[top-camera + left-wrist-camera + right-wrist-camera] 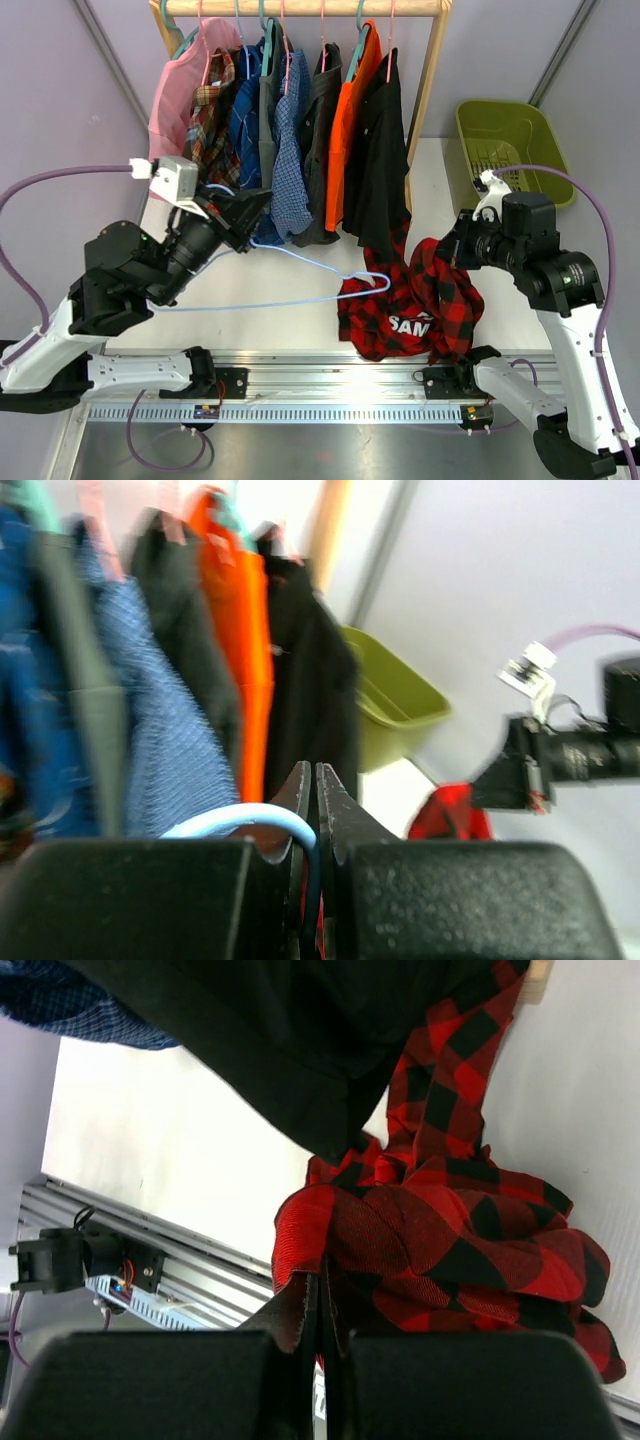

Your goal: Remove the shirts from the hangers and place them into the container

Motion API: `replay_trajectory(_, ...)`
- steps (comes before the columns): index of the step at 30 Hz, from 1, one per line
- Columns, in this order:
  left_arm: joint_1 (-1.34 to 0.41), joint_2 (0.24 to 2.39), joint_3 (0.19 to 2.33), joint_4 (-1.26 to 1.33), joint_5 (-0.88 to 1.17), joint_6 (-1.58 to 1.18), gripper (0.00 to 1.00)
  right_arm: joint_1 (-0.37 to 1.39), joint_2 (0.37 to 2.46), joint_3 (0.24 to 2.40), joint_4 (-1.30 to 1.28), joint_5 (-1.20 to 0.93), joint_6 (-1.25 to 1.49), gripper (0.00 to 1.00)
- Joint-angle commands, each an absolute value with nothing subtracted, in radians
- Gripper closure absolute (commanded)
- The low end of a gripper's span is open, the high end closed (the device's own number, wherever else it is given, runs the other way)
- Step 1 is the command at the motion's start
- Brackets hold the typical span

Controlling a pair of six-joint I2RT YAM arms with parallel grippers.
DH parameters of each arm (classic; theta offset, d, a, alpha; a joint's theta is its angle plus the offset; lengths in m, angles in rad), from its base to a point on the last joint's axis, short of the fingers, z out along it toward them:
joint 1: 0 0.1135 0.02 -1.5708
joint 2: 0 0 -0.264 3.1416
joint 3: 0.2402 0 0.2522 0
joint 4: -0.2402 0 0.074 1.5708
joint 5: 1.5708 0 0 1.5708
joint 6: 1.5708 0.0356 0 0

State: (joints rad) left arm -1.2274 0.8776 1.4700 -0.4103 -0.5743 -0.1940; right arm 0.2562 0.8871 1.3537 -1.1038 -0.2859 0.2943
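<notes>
A red-and-black plaid shirt (415, 300) lies bunched on the table, one end trailing up toward the hanging clothes. My right gripper (452, 250) is shut on a fold of it (450, 1250), with the jaws (320, 1282) pinching the cloth. A pale blue hanger (300, 258) lies slanted off the rail, its far tip at the plaid shirt's edge. My left gripper (248, 212) is shut on its wire (245, 813), which curves in between the closed fingertips (315, 772). The olive-green container (510, 140) stands at the back right and shows again in the left wrist view (395, 705).
Several shirts hang from the wooden rail (300, 8) on pink and teal hangers: pink (185, 80), brown-red plaid, blue checked (290, 150), dark grey, orange (350, 120) and black (380, 150). The rail's wooden post (428, 95) stands between them and the container.
</notes>
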Motion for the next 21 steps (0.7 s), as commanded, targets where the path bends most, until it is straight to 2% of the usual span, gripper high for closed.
replay_trajectory(1,-1.229,0.894,1.407,-0.298,-0.362,-0.225,1.0,0.258,0.877,1.365,-1.086,-0.359,0.256,1.0)
replay_trajectory(2,-1.229,0.896,1.39,-0.264,-0.336,-0.227,1.0,0.258,0.877,1.365,-1.088,-0.357,0.256,0.78)
replay_trajectory(3,-1.229,0.902,1.378,-0.255,-0.31,-0.23,1.0,0.258,0.87,1.367,-1.092,-0.356,0.25,0.48)
replay_trajectory(4,-1.229,0.905,1.367,-0.244,-0.269,-0.235,1.0,0.258,0.865,1.377,-1.098,-0.335,0.245,0.23)
replay_trajectory(5,-1.229,0.907,1.333,-0.215,-0.249,-0.235,1.0,0.258,0.858,1.387,-1.101,-0.324,0.241,0.01)
replay_trajectory(9,-1.227,0.928,1.257,-0.163,-0.157,-0.238,1.0,0.256,0.818,1.5,-1.126,-0.281,0.226,0.0)
replay_trajectory(13,-1.216,0.957,1.195,-0.106,-0.069,-0.284,1.0,0.258,0.805,1.612,-1.132,-0.386,0.23,0.0)
replay_trajectory(21,-1.08,1.029,1.102,0.075,0.234,-0.423,1.0,0.256,0.744,1.629,-1.166,-0.563,0.206,0.0)
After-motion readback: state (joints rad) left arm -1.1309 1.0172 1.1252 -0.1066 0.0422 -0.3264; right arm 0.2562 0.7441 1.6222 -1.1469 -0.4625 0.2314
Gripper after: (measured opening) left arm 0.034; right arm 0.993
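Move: The red checked shirt, its upper part still pinched by the right hand, has its middle some 24 cm below that hand and about 4 cm nearer the base. The black shirt hangs 15 cm ahead of the right hand and 9 cm to its left; the container sits about 26 cm ahead and 24 cm right. From the left hand, holding the hanger, the red checked shirt lies 28 cm right, 2 cm back and far below, and the blue checked shirt hangs 11 cm ahead, 5 cm right. The red checked shirt is let go as the right fingers spring wide open; that hand then backs off upward about 11 cm and 7 cm towards its base, fingertips tipping up some 20 degrees. Meanwhile the hanger, kept in the closed left fingers, is swept right and down in front of the hanging shirts towards the red checked shirt, the wrist turning clockwise. ##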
